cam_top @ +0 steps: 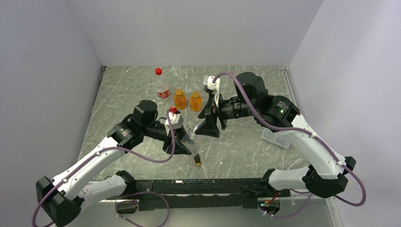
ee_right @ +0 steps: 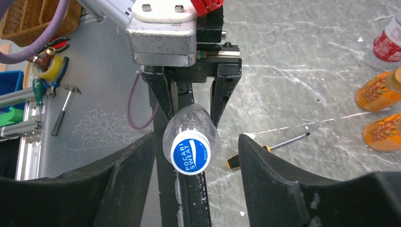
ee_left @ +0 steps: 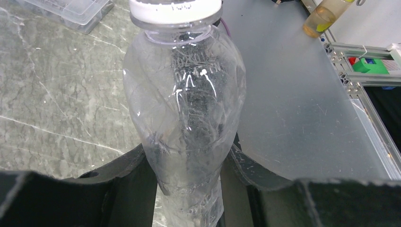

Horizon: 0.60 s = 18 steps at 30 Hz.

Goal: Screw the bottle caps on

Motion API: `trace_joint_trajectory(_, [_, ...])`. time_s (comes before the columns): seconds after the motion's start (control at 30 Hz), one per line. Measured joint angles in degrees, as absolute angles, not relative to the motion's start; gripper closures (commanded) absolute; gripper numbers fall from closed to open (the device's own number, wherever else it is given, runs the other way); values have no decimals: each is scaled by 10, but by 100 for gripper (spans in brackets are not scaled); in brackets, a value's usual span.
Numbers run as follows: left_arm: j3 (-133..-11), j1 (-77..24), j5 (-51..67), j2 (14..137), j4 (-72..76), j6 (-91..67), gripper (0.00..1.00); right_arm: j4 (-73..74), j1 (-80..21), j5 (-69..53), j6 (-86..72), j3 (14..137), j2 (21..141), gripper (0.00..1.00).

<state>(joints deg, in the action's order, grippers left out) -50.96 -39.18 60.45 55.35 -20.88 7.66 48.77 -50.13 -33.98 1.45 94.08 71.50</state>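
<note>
My left gripper [cam_top: 182,146] is shut on a small clear bottle [ee_left: 185,109] and holds it tilted over the table. A blue cap with a white rim [ee_right: 190,153] sits on its neck; it shows white from the side in the left wrist view [ee_left: 176,10]. My right gripper [ee_right: 196,142] is open, its fingers [ee_right: 265,165] either side of the cap and not touching it; it also shows in the top view [cam_top: 209,128]. Two amber-orange bottles [cam_top: 179,99] [cam_top: 196,101] and a taller clear bottle with a red cap [cam_top: 161,85] stand at the back.
A black-and-orange-handled screwdriver [cam_top: 197,160] lies on the table just below the held bottle, also in the right wrist view [ee_right: 267,148]. A clear plastic box [cam_top: 276,138] lies right of centre under the right arm. Walls close in the table on three sides.
</note>
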Motion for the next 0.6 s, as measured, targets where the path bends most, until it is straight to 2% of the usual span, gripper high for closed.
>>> trace_joint_trajectory(0.17, [-510, -392, 606, 554, -209, 76, 100, 499, -501, -349, 20, 941, 722, 47])
trace_joint_trajectory(0.27, [-510, -392, 606, 553, -209, 76, 100, 499, -501, -354, 20, 941, 723, 57])
trace_joint_trajectory(0.4, [-510, -392, 601, 551, -209, 76, 100, 499, -501, -364, 20, 940, 723, 80])
trace_joint_trajectory(0.6, [-508, -393, 538, 530, -202, 63, 100, 489, -499, -352, 7, 940, 725, 93])
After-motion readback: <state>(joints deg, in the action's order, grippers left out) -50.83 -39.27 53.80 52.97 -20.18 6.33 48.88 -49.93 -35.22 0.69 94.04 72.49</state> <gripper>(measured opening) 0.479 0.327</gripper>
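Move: The white bottle cap sits almost between the right hand's open fingertips, about 1 cm back, 1 cm below and 1 cm to the left, on the clear bottle that the left hand holds. From the left hand, the cap is roughly 10 cm up, 4 cm right and 3 cm ahead. The screwdriver handle lies about 6 cm ahead of the right hand, 2 cm left and 37 cm below. Sinking only about half a centimetre and easing back as little, the right hand settles around the white cap while its fingers close from about two-thirds open to a third, pinching the cap's sides. The left hand keeps its grip on the bottle, holds still, then starts forward about 1.5 cm, turning some 5 degrees counter-clockwise; the right hand starts forward with it, keeping its grip. ##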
